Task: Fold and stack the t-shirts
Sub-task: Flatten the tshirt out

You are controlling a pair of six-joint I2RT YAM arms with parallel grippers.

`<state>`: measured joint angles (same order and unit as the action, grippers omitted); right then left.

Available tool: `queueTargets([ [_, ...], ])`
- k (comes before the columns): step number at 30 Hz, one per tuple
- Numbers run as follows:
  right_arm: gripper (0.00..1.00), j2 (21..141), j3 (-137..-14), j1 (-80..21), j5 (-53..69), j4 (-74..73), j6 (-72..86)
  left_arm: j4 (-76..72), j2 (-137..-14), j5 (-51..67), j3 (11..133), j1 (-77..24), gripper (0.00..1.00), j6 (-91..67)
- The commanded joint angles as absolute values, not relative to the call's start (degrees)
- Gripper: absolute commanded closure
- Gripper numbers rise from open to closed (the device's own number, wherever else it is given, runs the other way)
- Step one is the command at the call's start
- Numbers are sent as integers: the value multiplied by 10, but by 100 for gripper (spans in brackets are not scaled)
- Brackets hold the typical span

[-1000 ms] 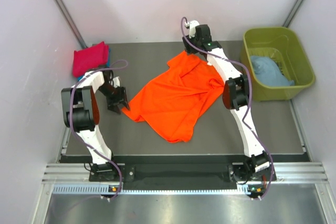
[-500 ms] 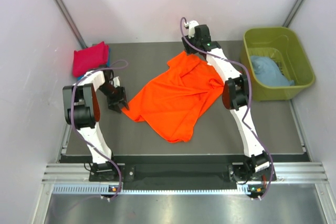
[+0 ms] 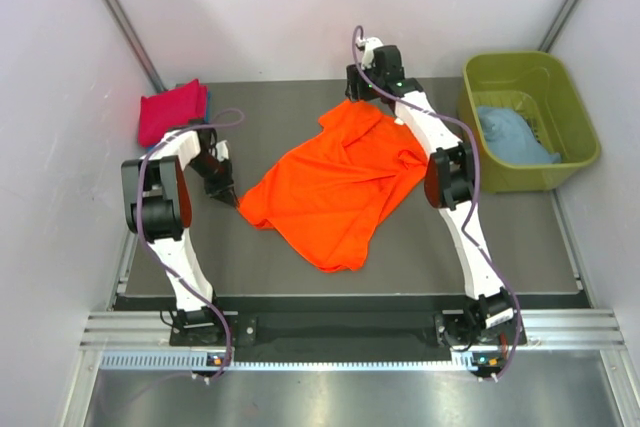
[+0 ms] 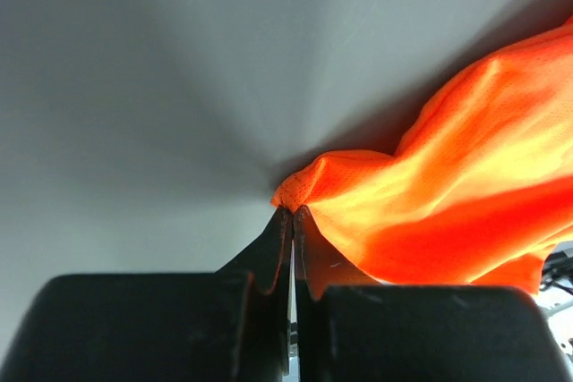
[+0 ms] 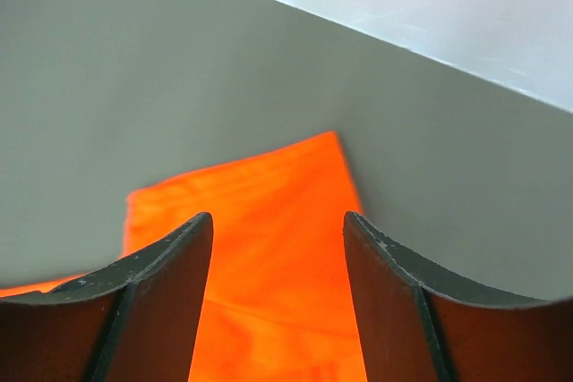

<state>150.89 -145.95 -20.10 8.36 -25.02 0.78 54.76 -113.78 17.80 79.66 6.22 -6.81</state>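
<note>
A bright orange t-shirt [image 3: 335, 182] lies spread and rumpled across the middle of the table. My left gripper [image 3: 234, 198] is shut on its left corner, and the left wrist view shows the orange cloth [image 4: 430, 194] bunched at the fingertips [image 4: 293, 212]. My right gripper [image 3: 360, 97] hovers open over the shirt's far corner [image 5: 269, 221], a finger on each side, not touching. A folded crimson-pink t-shirt [image 3: 172, 112] rests at the back left on top of a folded blue one. A light blue t-shirt [image 3: 512, 135] lies in the tub.
An olive-green plastic tub [image 3: 565, 107] stands at the back right. White walls close in the table on three sides. The dark tabletop [image 3: 270, 267] shows in front of the orange shirt.
My left gripper has slid a little toward the shirt and shut on its left corner. The right gripper has shifted slightly toward the back over the far corner.
</note>
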Motion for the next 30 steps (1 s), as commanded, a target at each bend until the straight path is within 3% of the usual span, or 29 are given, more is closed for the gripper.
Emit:
queueTargets([
  [1,39,1516,-1490,-183,176,-189,110,563,-1099,150,842,65,100,-50],
  [15,39,1549,-1414,-142,254,-119,301,571,-1064,37,895,64,100,12],
  [30,41,1575,-1434,-142,258,-69,352,577,-1053,74,863,-42,100,48],
])
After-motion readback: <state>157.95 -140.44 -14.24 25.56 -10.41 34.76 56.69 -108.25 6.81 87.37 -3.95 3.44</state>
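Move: The left fingers are shut on the orange t-shirt's left corner; the shirt's middle lies roughly 24 cm to the right and 4 cm ahead, about 2 cm lower. The folded pile stands some 22 cm ahead and 16 cm left of that hand. Under the open right hand, about 8 cm down, is the shirt's far corner, 1 cm ahead and 2 cm left; the green bin stands about 43 cm to its right and 8 cm back. Keeping its pinch on the shirt's left corner, the left hand hoists it about 5.5 cm while carrying it some 4 cm forward and left, then swings it back right about 6 cm, tilting and turning clockwise. The right hand, fingers still wide open, rolls its left side up some 35 degrees and, after a small sway, sinks about 6 cm to the far corner; whether it touches can't be told. ##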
